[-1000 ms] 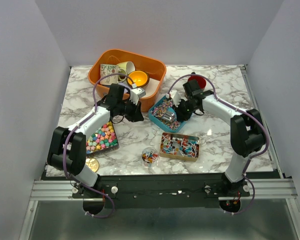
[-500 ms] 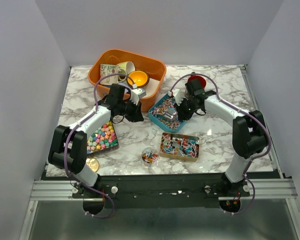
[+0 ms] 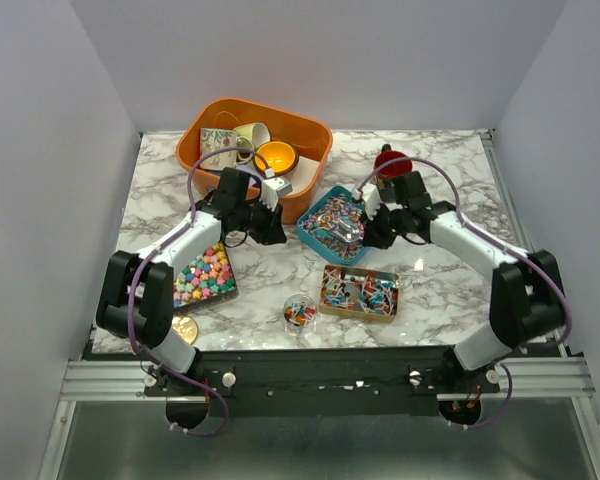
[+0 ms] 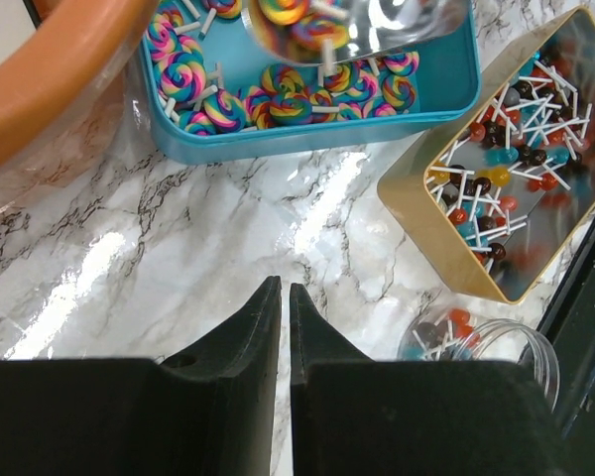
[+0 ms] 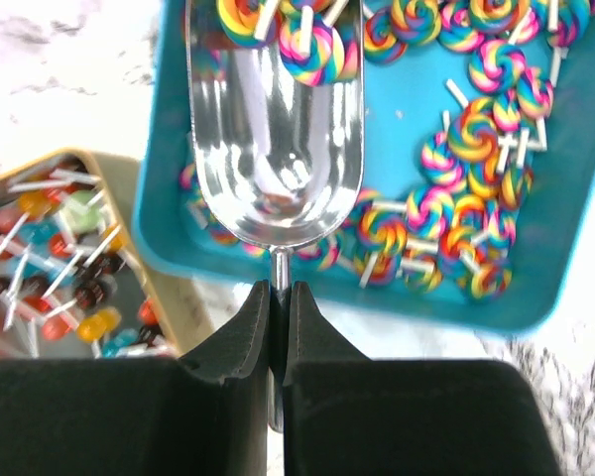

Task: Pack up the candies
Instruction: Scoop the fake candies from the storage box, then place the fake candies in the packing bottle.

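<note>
My right gripper (image 5: 278,288) is shut on the thin handle of a metal scoop (image 5: 273,149), seen from above at the scoop (image 3: 346,228) and the gripper (image 3: 372,228). The scoop hangs over the teal tray (image 5: 575,198) of rainbow swirl lollipops (image 5: 466,139), with two lollipops (image 5: 312,45) at its front lip. My left gripper (image 4: 285,288) is shut on nothing, low over bare marble between the orange bin and the teal tray (image 4: 307,139); from above it (image 3: 277,232) sits just left of that tray. Pastel star candies (image 3: 202,275) fill a tray at the front left.
A gold tin (image 3: 360,293) of small ball lollipops lies in front of the teal tray, and a small clear round container (image 3: 300,310) is beside it. The orange bin (image 3: 310,130) holds cups and bowls at the back. A gold disc (image 3: 185,328) lies front left, a red object (image 3: 390,160) back right.
The right arm has swung its elbow out to the right and drawn the wrist back a little, keeping the scoop over the teal tray. The left arm has not moved.
</note>
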Available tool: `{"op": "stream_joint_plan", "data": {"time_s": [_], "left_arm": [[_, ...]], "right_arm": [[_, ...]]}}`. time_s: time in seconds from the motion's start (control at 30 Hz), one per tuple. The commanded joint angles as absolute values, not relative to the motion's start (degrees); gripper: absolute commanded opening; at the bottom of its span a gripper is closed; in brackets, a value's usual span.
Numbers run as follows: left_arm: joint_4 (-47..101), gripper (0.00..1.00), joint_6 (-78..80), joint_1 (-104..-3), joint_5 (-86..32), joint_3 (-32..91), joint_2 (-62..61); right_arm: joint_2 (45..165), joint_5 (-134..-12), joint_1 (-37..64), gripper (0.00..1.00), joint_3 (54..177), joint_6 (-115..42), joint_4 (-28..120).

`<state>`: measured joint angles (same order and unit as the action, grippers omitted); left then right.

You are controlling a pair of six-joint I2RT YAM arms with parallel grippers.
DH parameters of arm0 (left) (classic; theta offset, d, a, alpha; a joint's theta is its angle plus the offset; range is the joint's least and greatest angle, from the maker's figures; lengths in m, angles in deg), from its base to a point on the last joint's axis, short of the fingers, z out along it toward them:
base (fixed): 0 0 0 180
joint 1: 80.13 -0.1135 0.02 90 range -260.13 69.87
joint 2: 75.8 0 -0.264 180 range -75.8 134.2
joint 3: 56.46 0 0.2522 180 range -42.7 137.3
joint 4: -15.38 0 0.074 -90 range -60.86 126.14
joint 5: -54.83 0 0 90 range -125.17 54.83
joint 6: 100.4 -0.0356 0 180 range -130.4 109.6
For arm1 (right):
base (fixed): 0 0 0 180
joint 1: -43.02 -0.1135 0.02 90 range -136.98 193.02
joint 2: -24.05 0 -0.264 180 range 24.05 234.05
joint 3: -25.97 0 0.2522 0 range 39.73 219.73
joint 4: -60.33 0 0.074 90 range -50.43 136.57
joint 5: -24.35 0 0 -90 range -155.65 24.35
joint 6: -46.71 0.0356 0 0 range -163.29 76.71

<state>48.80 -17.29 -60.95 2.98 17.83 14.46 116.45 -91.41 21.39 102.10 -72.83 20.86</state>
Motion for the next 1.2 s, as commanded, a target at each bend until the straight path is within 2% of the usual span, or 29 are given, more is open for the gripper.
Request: {"op": "stream_joint_plan", "data": {"time_s": [0.0,0.27,0.5,0.67,0.9,1.17], "left_arm": [[49.97,0.19,-19.36,-61.5,1.49,18.74,11.39],[47.77,0.2,-18.75,-62.64,1.04,16.1,6.21],[47.33,0.22,-18.4,-64.3,0.26,12.42,-0.99],[45.93,0.23,-16.46,-66.94,-1.68,6.53,-7.76],[45.13,0.43,-13.83,-71.16,-4.49,-1.47,-16.81],[43.29,0.46,-10.66,-77.58,-3.88,-7.36,-25.69]], "right_arm": [[104.31,-100.8,23.68,0.01,94.24,-74.82,28.9],[98.59,-102.91,23.42,0.01,96.85,-78.43,20.22],[98.59,-101.6,21.84,0.01,104.24,-96.95,-7.43],[97.71,-96.34,18.25,0.01,106.79,-103.48,-17.31],[99.81,-86.14,7.52,0.01,109.34,-101.66,-21.8],[106.93,-80.25,-1.61,0.01,118.83,-95.49,-23.65]]}}
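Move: The clear storage jar, where the scooped lollipops are bound, stands some 17 cm back from the right hand and 16 cm to its left, about 6 cm lower. The teal lollipop box is centred about 2 cm ahead and 7 cm left of that hand; the gold candy tray is 12 cm back and 4 cm left. From the left hand, the jar is 15 cm back and 5 cm right, the star-candy tray 7 cm back and 18 cm left. The scoop, still pinched by its handle and carrying swirl lollipops, is raised about 7 cm from over the teal box, then brought back some 14 cm over the gold tray towards the jar, the right wrist turning nearly 40 degrees counter-clockwise. Meanwhile the empty left hand rises, then swings left and back towards the star-candy tray, its fingers parting. ##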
